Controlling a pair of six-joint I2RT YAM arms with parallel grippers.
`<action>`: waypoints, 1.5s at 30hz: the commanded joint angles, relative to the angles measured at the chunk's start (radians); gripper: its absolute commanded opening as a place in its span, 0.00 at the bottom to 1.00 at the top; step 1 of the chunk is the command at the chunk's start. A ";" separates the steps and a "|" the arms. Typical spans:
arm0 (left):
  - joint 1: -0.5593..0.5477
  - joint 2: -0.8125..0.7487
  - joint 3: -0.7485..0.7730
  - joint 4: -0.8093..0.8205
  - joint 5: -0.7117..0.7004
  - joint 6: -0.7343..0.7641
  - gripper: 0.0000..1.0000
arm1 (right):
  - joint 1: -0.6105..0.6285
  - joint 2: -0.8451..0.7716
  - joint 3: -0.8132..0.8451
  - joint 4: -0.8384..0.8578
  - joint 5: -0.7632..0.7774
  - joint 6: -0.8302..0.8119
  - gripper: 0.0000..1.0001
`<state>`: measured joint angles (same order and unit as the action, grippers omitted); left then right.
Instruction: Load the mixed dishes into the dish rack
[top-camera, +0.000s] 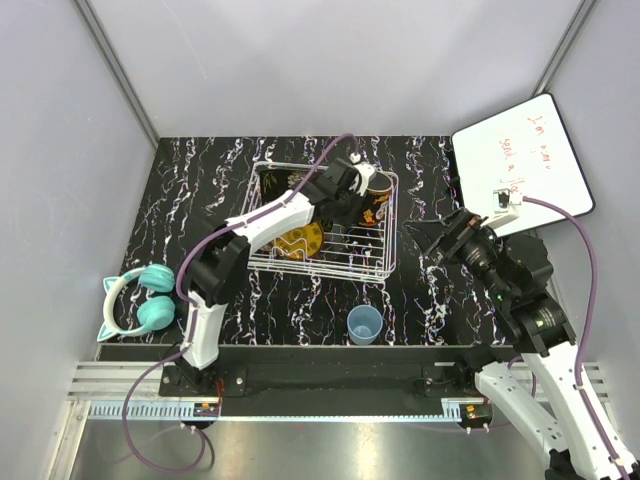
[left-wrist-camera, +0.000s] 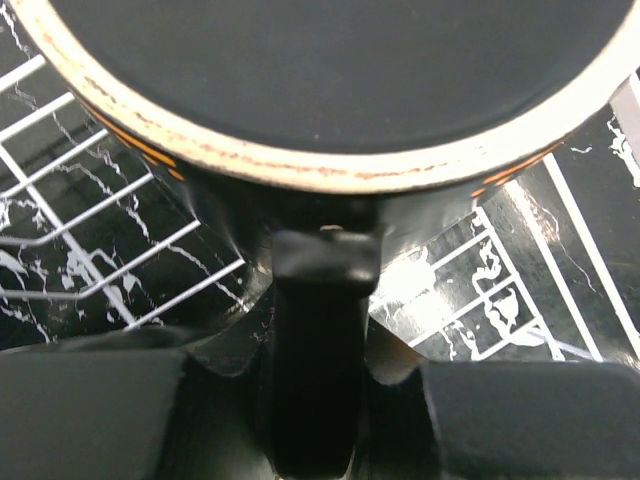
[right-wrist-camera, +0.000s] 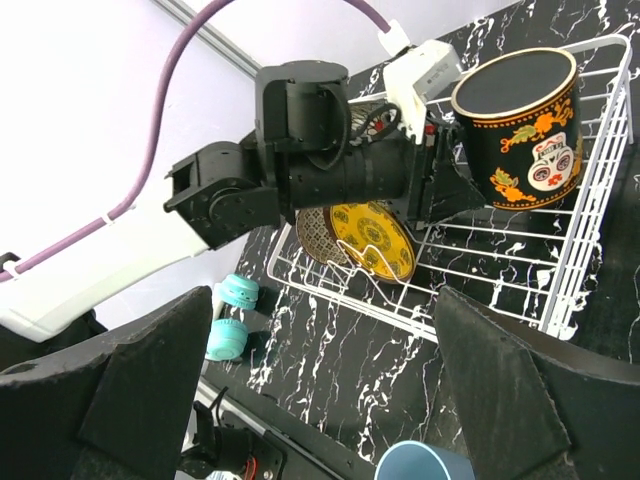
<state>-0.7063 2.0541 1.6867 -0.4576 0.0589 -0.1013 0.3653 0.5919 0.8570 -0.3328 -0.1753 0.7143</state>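
Note:
The dish rack (top-camera: 262, 262) stands at the table's middle. My left gripper (top-camera: 360, 188) is shut on the handle (left-wrist-camera: 320, 340) of the dark orange-decorated mug (top-camera: 379, 196), which sits mouth down in the rack's far right corner (right-wrist-camera: 610, 150). In the right wrist view the mug (right-wrist-camera: 525, 130) leans slightly. A yellow patterned plate (top-camera: 300, 241) stands on edge in the rack's near left part, with a patterned dish (right-wrist-camera: 318, 234) behind it. The light blue cup (top-camera: 364, 324) stands upright on the table in front of the rack. My right gripper (top-camera: 430, 243) hovers open right of the rack, holding nothing.
Teal headphones (top-camera: 140, 305) lie at the table's near left edge. A white board with red writing (top-camera: 525, 160) leans at the far right. Grey walls close in the back and both sides. The left arm (top-camera: 265, 225) stretches across the rack.

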 joint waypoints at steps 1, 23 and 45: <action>-0.010 -0.019 0.028 0.272 -0.057 0.041 0.00 | -0.003 -0.015 0.043 -0.034 0.028 -0.030 1.00; -0.025 0.038 -0.031 0.278 -0.087 0.037 0.13 | -0.002 -0.026 0.089 -0.114 0.080 -0.058 1.00; -0.056 -0.217 -0.078 0.018 0.090 -0.040 0.78 | -0.003 0.109 0.117 -0.268 -0.029 -0.212 1.00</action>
<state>-0.7444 1.9850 1.5288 -0.3794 0.0662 -0.1223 0.3653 0.6456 0.9241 -0.5304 -0.1364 0.6102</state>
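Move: The left hand holds the black mug by its handle; the mug's spot at the rack's far right lies about 6 cm ahead, 6 cm right and 3 cm below. The yellow plate stands some 5 cm back and 12 cm left, 3 cm lower; the dark flowered plate about 8 cm ahead and 16 cm left, 2 cm lower. From the right hand the mug's spot lies roughly 20 cm ahead, 12 cm left and 26 cm down. Left hand lowers the mug forward some 3 cm, opens off its handle, backs 5 cm; right sinks slightly. ##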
